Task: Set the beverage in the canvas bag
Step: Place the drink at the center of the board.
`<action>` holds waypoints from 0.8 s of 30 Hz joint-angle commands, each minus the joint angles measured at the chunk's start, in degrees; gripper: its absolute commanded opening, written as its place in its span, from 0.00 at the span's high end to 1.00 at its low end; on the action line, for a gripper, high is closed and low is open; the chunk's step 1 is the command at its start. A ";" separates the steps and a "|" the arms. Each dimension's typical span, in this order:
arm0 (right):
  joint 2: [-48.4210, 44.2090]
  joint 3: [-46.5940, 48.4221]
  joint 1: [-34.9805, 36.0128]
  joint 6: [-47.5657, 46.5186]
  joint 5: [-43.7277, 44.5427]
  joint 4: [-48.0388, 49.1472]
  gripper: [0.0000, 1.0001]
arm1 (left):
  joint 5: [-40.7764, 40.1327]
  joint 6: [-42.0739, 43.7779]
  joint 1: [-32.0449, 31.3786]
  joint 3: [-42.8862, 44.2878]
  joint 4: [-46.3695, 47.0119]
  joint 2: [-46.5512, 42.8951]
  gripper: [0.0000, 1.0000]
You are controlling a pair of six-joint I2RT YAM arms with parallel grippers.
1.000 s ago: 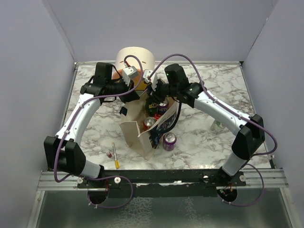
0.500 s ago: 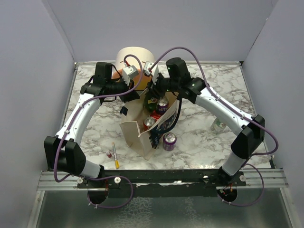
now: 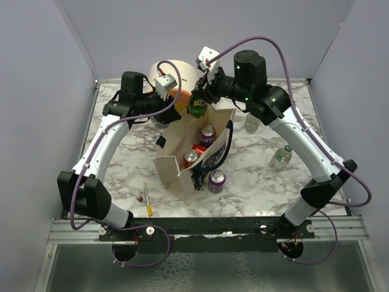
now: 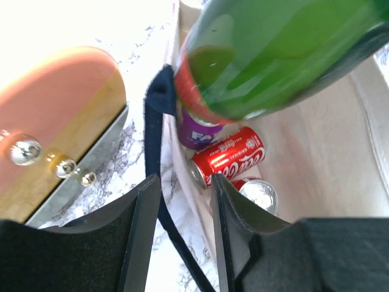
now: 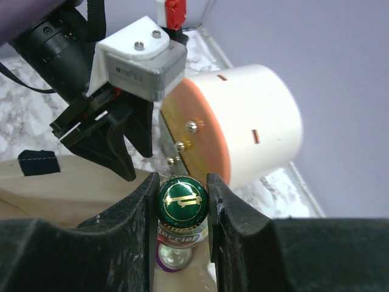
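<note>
The beverage, a green glass bottle [image 3: 196, 107] [image 4: 279, 55], hangs tilted over the back rim of the canvas bag [image 3: 180, 167] [image 5: 61, 182]. My right gripper [image 3: 199, 97] [image 5: 182, 185] is shut on its green cap [image 5: 183, 199]. The beige bag stands open and holds a purple can [image 4: 197, 131] [image 3: 208, 134] and red cans [image 4: 228, 157] [image 3: 194, 153]. At the bag's back left rim my left gripper [image 4: 185, 182] [image 5: 121, 143] is open. The navy strap [image 4: 155, 121] and the rim run loosely between its fingers.
The rounded cream-and-orange drawer box [image 3: 173, 76] [image 5: 243, 121] stands just behind the bag. A purple can [image 3: 217, 180] stands on the table by the bag's front. Two clear bottles [image 3: 280, 157] [image 3: 252, 121] stand at the right. A yellow pen [image 3: 148, 201] lies front left.
My right gripper has risen and drawn back with the green bottle, from low in the bag's mouth to above its back rim. My left gripper has opened off the bag's rim.
</note>
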 commanded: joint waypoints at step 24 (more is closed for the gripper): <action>-38.28 -37.10 -11.57 -1.34 15.49 2.62 0.99 | 2.34 12.09 -19.23 11.34 -19.20 0.95 0.32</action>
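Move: I hold the green bottle in my right hand above the bag. The open marble for it lies about 20 cm to the right, 8 back and 39 below. The near clear bottle is roughly 31 right and 7 back, the far one 20 right and 9 ahead. From my left hand, the standing red can is about 10 cm back, 7 right and 21 below; the lying red can 5 back, 10 right; the purple can level, 14 right. My right hand keeps its grip on the green bottle and swings it right about 20 cm, arcing some 10 cm up over the bag's side, then sinking fast towards the marble, wrist turning clockwise about 25 degrees. Meanwhile my left hand opens wide, lifts clear of the bag's rim, then sweeps back and right over the bag's mouth and sinks towards the standing red can. ##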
